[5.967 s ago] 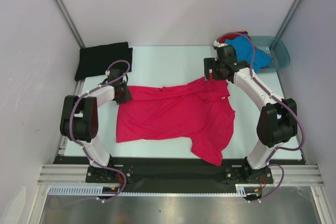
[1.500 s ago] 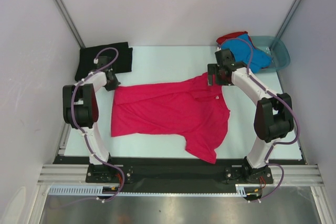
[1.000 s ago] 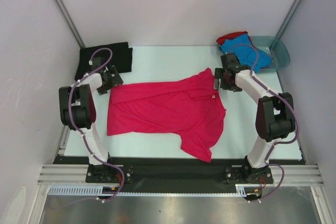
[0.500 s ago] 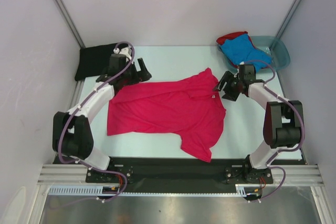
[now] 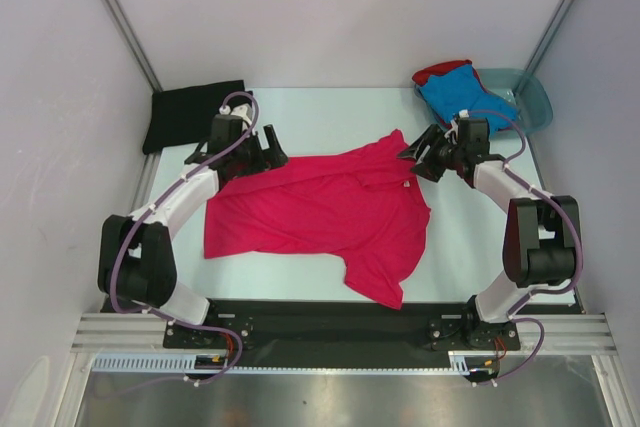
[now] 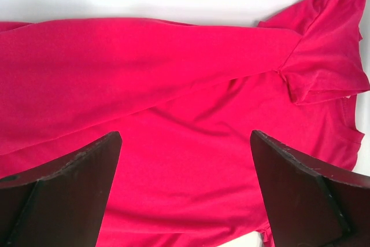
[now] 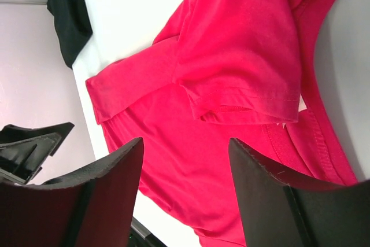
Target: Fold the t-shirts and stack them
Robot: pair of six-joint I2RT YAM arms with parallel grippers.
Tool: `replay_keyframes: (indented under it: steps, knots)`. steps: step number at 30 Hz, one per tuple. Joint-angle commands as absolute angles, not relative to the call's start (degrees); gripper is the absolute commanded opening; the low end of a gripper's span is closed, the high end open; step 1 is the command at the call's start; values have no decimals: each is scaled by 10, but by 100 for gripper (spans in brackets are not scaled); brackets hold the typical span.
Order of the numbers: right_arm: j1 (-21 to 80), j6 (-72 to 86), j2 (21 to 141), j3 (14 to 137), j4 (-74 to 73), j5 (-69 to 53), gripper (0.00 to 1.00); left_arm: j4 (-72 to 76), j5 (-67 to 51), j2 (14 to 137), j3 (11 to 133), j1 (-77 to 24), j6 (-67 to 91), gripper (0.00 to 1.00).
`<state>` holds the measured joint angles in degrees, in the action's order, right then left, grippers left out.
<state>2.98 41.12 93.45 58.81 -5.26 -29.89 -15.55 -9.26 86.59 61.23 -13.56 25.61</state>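
Observation:
A magenta-pink t-shirt (image 5: 310, 212) lies spread flat on the table, with a sleeve folded over at its far right corner (image 7: 243, 56). My left gripper (image 5: 268, 147) hovers open over the shirt's far left edge; in the left wrist view its fingers (image 6: 69, 189) stand wide apart above the pink cloth (image 6: 173, 85) with nothing between them. My right gripper (image 5: 415, 154) is open beside the far right sleeve and points left. It holds nothing (image 7: 185, 143). A folded black t-shirt (image 5: 195, 112) lies at the back left. A blue t-shirt (image 5: 462, 95) rests on a red one (image 5: 438, 70) at the back right.
A translucent teal basin (image 5: 530, 97) stands in the back right corner, with the blue and red shirts draped over its left side. White walls and metal posts close in the table (image 5: 330, 112) on three sides. The black shirt also shows in the right wrist view (image 7: 69, 4).
Both grippers are still near the pink shirt's far corners. The left one swung right along the far edge. The right one drew back and turned to face left. The shirt has shifted a little to the left.

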Motion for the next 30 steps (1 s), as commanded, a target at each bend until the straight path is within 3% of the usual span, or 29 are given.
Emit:
replay_keyframes:
  steps: [1,30]
  knots:
    - [28,421,940,590,-48,-299,67,-149,-104,849,616,-143,258,100]
    - [27,376,1016,620,-91,-219,66,-155,-107,935,641,-156,246,100]
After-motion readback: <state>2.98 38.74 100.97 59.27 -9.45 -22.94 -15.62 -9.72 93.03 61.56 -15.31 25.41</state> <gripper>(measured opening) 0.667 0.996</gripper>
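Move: The near edge of the pink t-shirt's long folded strip lies almost straight below my left hand, about 12 cm down and 2 cm to the right. The black stack is some 17 cm ahead and 25 cm left of that hand. Some 12 cm below my right hand is the white neck label, about 1 cm back and 2 cm right. The folded-in sleeve lies roughly 5 cm ahead and 5 cm left of that hand, the basket about 21 cm ahead and 24 cm right. After a brief hold I lower both open grippers together towards the pink t-shirt, the right about 7 cm over the neck label, the left only about 4 cm over the folded strip. Each drifts slightly to the right. I tip the right fingers some 10 degrees farther down, the left about 5, and keep both gaps as they are, touching nothing yet. ##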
